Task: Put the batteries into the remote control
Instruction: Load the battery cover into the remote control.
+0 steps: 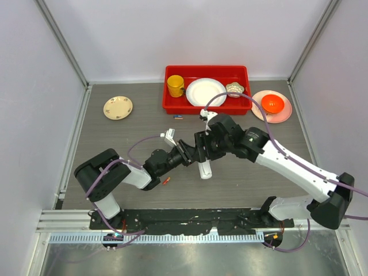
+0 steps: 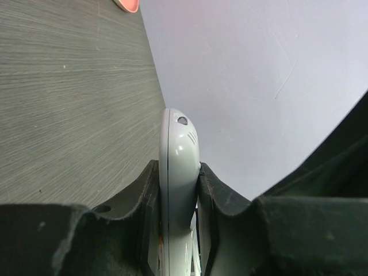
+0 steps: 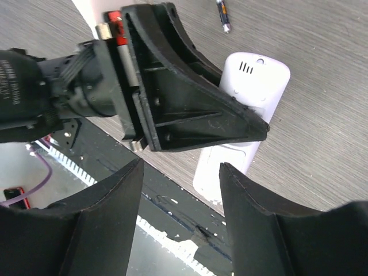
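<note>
The white remote control [image 1: 205,169] is clamped edge-on between the jaws of my left gripper [image 2: 179,168], which is shut on it. In the left wrist view the remote [image 2: 180,138] sticks out past the fingertips. From the right wrist I see the remote's back [image 3: 253,86] with vent slits, low over the table. My right gripper [image 3: 181,167] hovers just above it, open and holding nothing. One dark battery [image 3: 223,14] lies near the red tray [image 1: 177,117]. A red-orange battery [image 1: 166,180] lies by the left arm.
The red tray [image 1: 172,107] at the back holds a yellow cup [image 1: 175,86], a white dish [image 1: 205,92] and a small bowl [image 1: 234,88]. A pink plate [image 1: 286,112] with an orange bowl stands at back right, and a cream saucer [image 1: 118,107] at back left.
</note>
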`<state>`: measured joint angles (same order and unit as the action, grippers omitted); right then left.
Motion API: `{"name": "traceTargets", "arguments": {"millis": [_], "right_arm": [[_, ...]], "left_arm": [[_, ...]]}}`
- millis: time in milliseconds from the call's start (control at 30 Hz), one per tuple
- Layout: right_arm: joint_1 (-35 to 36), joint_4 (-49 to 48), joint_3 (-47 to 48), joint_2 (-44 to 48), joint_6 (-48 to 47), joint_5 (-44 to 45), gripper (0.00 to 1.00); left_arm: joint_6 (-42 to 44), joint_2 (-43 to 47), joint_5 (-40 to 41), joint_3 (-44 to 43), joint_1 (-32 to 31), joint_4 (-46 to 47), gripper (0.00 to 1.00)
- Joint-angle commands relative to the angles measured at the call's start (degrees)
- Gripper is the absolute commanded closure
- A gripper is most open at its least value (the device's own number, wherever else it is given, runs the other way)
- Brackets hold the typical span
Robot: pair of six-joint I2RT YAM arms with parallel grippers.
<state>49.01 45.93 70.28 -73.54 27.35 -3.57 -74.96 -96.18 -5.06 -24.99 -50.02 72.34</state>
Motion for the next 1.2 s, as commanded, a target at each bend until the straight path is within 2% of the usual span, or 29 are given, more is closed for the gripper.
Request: {"name": "traceTargets", "arguments": {"millis": [0, 100, 167, 233, 333, 367, 467, 600, 700, 933, 1167], "right_arm": [[0.0, -3.4, 1.2, 6.3, 0.1, 1.1, 0.39], [-0.1, -5.8, -2.9, 11.4, 0.8, 6.1, 0.37], [-0.4, -8.5, -8.8, 16.3, 2.5, 11.6, 0.36], [-0.8, -15.1, -16.1, 20.7, 4.2, 12.0, 0.36], [-2.5, -27.2, -25.0, 28.6, 8.8, 7.6, 0.31], [-3.2, -30.0, -26.1, 29.5, 9.7, 4.6, 0.24], [-7.0, -33.3, -28.6, 30.5, 11.6, -4.4, 0.18], [-12.4, -42.2, -35.5, 33.7, 15.1, -13.1, 0.16], [-15.5, -50.6, -39.6, 33.9, 18.2, -20.6, 0.16], [-16.5, -60.3, -43.6, 29.4, 20.3, -29.9, 0.17], [-16.6, -59.6, -43.0, 26.8, 19.0, -33.7, 0.17]], "left_arm": [[-0.4, 0.0, -0.5, -2.3, -0.4, 16.3, 1.00], [-1.1, 1.3, -0.6, -2.2, 0.3, 16.3, 1.00], [-2.3, 2.3, -2.3, -1.6, 1.8, 16.3, 1.00], [-4.4, 3.9, -3.9, -1.1, 3.4, 16.3, 1.00], [-5.8, 5.9, -8.0, -0.6, 6.2, 16.3, 1.00], [-7.0, 6.2, -9.3, -0.6, 7.2, 16.3, 1.00], [-10.3, 6.1, -14.8, -1.2, 9.1, 16.3, 1.00], [-11.9, 5.8, -21.6, -2.1, 9.9, 16.3, 1.00], [-12.9, 5.8, -23.7, -2.8, 9.9, 16.3, 1.00], [-14.2, 5.6, -26.0, -4.3, 10.0, 16.3, 1.00], [-14.3, 5.2, -25.6, -4.5, 10.0, 16.3, 1.00]]}}
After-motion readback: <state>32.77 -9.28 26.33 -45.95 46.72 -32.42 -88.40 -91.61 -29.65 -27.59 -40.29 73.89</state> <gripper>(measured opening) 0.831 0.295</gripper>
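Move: The battery cover lies on the near half of the remote: from the right hand some 2 cm back, 1 cm right and 5 cm below, while the remote's middle is about 2 cm ahead, 1 cm right and 5 cm below. The left hand already grips the remote; the cover lies about 5 cm back and 2 cm right of it, at its height. A red battery rests on the table roughly 16 cm left, 2 cm ahead and 18 cm below the right hand. The remote with its cover is lifted about 6 cm by the left hand, which keeps its grip, swings a little forward and left, then draws back while turning some 15 degrees clockwise. Clear above it, the right hand rises, swings about 5 cm right and sinks, then returns left towards the remote, opening wider and rolling some 45 degrees so its fingers point nearly level left at the cover end. ##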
